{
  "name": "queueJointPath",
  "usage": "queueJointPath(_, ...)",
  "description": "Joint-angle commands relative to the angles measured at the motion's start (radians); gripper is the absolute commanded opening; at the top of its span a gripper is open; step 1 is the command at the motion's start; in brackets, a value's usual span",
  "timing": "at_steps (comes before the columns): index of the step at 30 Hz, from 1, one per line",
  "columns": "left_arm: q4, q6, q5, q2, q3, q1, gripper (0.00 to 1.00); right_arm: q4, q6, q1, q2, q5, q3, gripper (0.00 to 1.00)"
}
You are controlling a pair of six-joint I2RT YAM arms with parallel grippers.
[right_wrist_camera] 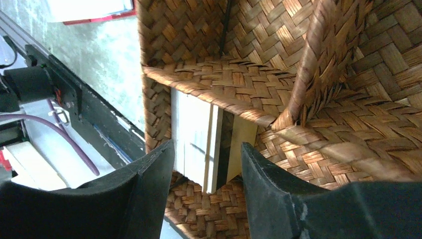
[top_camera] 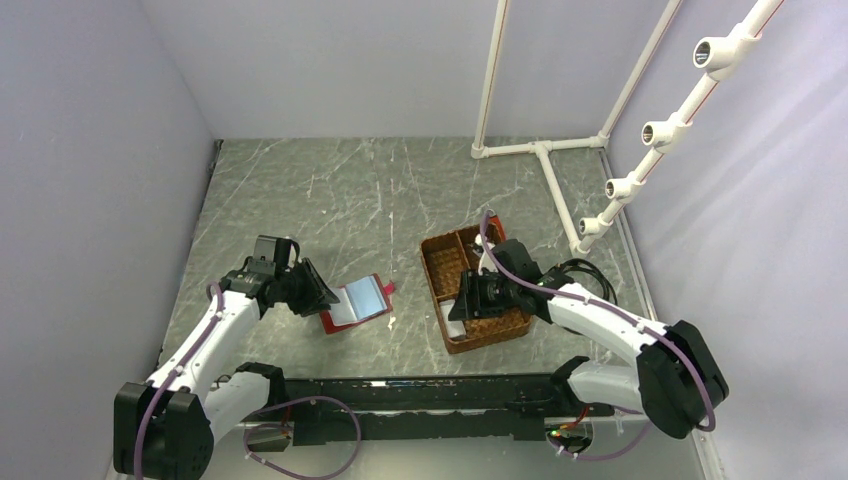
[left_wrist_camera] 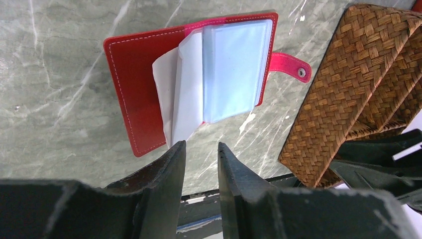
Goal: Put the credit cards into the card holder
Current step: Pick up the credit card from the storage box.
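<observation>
The card holder (top_camera: 357, 303) is a red wallet lying open on the marble table, its clear inner sleeves fanned up (left_wrist_camera: 234, 69) and its snap tab (left_wrist_camera: 291, 65) pointing toward the basket. My left gripper (top_camera: 318, 292) hovers just left of it, jaws slightly apart and empty (left_wrist_camera: 200, 145). Several credit cards stand on edge in the near compartment of the brown woven basket (top_camera: 432, 285): white ones (right_wrist_camera: 194, 134) and a tan one (right_wrist_camera: 242, 139). My right gripper (top_camera: 468, 308) reaches into that compartment, jaws open on either side of the cards (right_wrist_camera: 207, 143) without pinching them.
The basket (left_wrist_camera: 348, 89) stands right of the wallet, its woven dividers (right_wrist_camera: 224, 69) close around my right fingers. A white pipe frame (top_camera: 545, 150) stands at the back right. A black rail (top_camera: 420, 390) runs along the near edge. Grey walls enclose the table.
</observation>
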Motion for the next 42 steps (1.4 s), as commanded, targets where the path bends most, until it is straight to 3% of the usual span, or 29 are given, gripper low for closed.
queueJointPath(1,0.025,0.007,0.022,-0.008,0.015,0.0,0.36,0.1,0.014,-0.005,0.042,-0.041,-0.041,0.55)
queueJointPath(6,0.017,0.011,0.022,-0.013,0.016,0.0,0.36,0.125,0.024,-0.005,0.044,-0.08,-0.04,0.52)
queueJointPath(21,0.04,0.012,0.034,0.007,0.017,0.0,0.36,0.106,0.035,-0.028,-0.028,-0.119,-0.025,0.2)
queueJointPath(26,0.04,0.012,0.036,0.008,0.016,-0.001,0.36,0.048,0.011,-0.031,-0.035,-0.071,0.0,0.0)
queueJointPath(27,0.035,0.015,0.034,0.008,0.021,0.0,0.37,0.02,-0.001,-0.031,-0.042,-0.046,0.014,0.0)
queueJointPath(36,-0.157,0.063,-0.069,-0.089,0.202,0.0,0.68,-0.277,-0.133,-0.029,-0.146,0.252,0.21,0.0)
queueJointPath(39,-0.115,0.076,0.039,-0.127,0.237,-0.001,0.73,-0.324,-0.145,-0.02,-0.16,0.276,0.31,0.0)
queueJointPath(42,0.1,0.038,0.287,-0.154,0.183,-0.001,0.78,-0.219,-0.064,-0.017,-0.172,0.175,0.333,0.0)
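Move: From the right gripper, already down in the storage box's near compartment, the yellow credit card stands some 3 cm below and about 1 cm ahead and 1 cm left. The white card box sits about 2 cm back, 2 cm left and 4 cm down; the divider wall is roughly 4 cm ahead and 1 cm right, and the open card holder 22 cm to the left, level with the gripper. The card lies about 28 cm right of the left gripper, 1 cm back and 4 cm lower; the card holder is only 5 cm right and 1 cm ahead, 7 cm down. Dip the right gripper about 2 cm into the compartment, edging back slightly, then close its fingers on the yellow card's edge while easing back up. Once shut, lift fast some 9 cm, also forward and a little right, wrist tipping up about 15 degrees. Hold the left gripper by the holder's pages, then late on raise it away, opening its fingers. ##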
